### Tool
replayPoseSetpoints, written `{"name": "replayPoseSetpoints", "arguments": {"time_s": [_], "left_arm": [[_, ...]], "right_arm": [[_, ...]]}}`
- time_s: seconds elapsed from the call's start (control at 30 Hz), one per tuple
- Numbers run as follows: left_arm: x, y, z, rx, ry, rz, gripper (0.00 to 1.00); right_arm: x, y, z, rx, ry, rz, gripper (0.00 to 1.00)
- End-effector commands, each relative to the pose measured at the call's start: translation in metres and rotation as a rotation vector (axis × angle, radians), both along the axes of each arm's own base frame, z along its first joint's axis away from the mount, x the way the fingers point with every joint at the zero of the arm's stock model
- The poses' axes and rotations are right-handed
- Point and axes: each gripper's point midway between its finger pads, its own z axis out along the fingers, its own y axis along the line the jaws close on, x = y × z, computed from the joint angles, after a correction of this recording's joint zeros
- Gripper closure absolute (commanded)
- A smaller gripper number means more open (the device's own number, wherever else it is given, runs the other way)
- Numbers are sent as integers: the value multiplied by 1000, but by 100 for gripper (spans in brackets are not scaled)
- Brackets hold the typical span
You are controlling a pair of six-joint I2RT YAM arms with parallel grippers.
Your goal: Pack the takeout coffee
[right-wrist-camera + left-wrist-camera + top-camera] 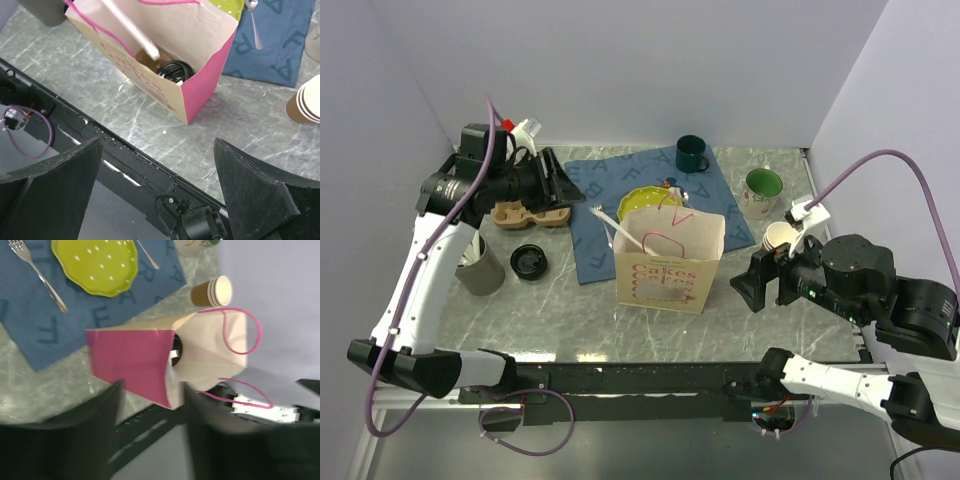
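The takeout coffee (174, 70) stands inside the open paper bag (670, 262) at the middle of the table; only its black lid shows, deep in the bag. The left wrist view catches it as a dark round shape (176, 347) in the bag's mouth (150, 360). My left gripper (558, 180) hovers at the back left, away from the bag, its blurred jaws (152, 407) apart and empty. To the right of the bag, my right gripper (752, 285) is wide open (157, 167) with nothing in it.
A white plastic utensil (610, 225) sticks out of the bag. Behind it lies a blue cloth (590, 230) with a yellow plate (642, 203). Two green mugs (692, 153) (763, 188), stacked paper cups (780, 237), a cardboard carrier (525, 213), a loose black lid (528, 261) and a grey cup (480, 265) stand around.
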Motion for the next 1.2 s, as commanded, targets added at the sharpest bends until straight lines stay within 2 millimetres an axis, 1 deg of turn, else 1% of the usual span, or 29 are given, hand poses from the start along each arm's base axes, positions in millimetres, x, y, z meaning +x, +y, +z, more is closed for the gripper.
{"name": "replayPoseSetpoints", "arguments": {"time_s": [0.0, 0.03, 0.1, 0.13, 0.17, 0.2, 0.23, 0.27, 0.3, 0.33, 0.37, 0.4, 0.47, 0.5, 0.53, 0.57, 0.6, 0.67, 0.7, 0.77, 0.87, 0.9, 1.0, 1.17], "left_arm": [[8, 1, 34, 10, -121, -7, 1], [9, 0, 42, 9, -151, -16, 3], [14, 0, 49, 11, -176, -17, 3], [15, 0, 58, 6, -205, -16, 3], [15, -1, 62, -1, -222, -20, 3], [16, -2, 77, -27, -278, -17, 3], [14, -5, 77, -45, -289, -30, 3], [14, -8, 83, -70, -319, -42, 3], [4, -9, 94, -107, -359, -54, 3], [7, -14, 95, -139, -398, -72, 3], [4, -15, 98, -162, -421, -82, 3], [-5, -16, 105, -194, -445, -89, 3], [-6, -21, 100, -233, -474, -116, 3], [-12, -21, 104, -255, -490, -121, 3], [-12, -23, 98, -267, -497, -129, 3], [-16, -24, 100, -279, -510, -136, 3], [-16, -26, 90, -291, -487, -141, 3], [-22, -28, 92, -306, -508, -164, 3], [-22, -29, 85, -301, -497, -164, 3], [-21, -28, 78, -283, -491, -159, 3], [-23, -28, 70, -266, -468, -170, 3], [-24, -27, 68, -264, -463, -169, 3], [-28, -25, 69, -260, -473, -166, 3], [-32, -21, 68, -246, -482, -152, 3]], "right_arm": [[10, -1, 14, 4, -21, -55, 0], [11, -1, 14, 1, -18, -61, 0], [16, -2, 15, -14, -9, -92, 0], [16, -1, 16, -15, -8, -93, 0], [18, 2, 20, -16, -9, -90, 0], [20, 4, 23, -9, -12, -96, 0], [21, 5, 26, 1, -11, -105, 0], [24, 9, 32, 24, -12, -116, 0], [25, 11, 35, 37, -12, -120, 0], [27, 13, 39, 52, -12, -131, 0], [28, 17, 43, 80, 1, -147, 0], [30, 19, 46, 96, 5, -159, 0], [34, 24, 47, 131, 27, -198, 0], [36, 26, 48, 143, 32, -207, 0], [37, 30, 45, 141, 46, -213, 0], [39, 32, 44, 155, 60, -228, 0], [40, 34, 43, 162, 68, -234, 0], [42, 40, 38, 172, 91, -245, 0], [42, 42, 36, 171, 97, -249, 0], [46, 44, 33, 174, 102, -268, 0], [50, 46, 37, 185, 100, -288, 0], [51, 47, 41, 193, 96, -289, 0], [53, 49, 42, 190, 95, -291, 0], [55, 53, 39, 190, 100, -291, 0]]}}
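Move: The straw just leaving the left fingers slants down into the bag, its middle about 5 cm back, 10 right and 8 below that hand. The bag's middle is some 4 cm back, 17 right and 23 below the hand; the black lid is about level with the hand, 16 left. From the right hand the bag is roughly 14 cm ahead, 13 left and 24 below, and the paper cups are 20 ahead, 15 right. With the straw already tipping into the bag, the left fingers finish spreading wide and the hand lifts about 6 cm, then eases back and slightly right as its fingertips tilt up some 20 degrees. The open right hand heads left and forward, about 5 cm each way, towards the bag, turning some 15 degrees clockwise and stopping short of visible contact. ##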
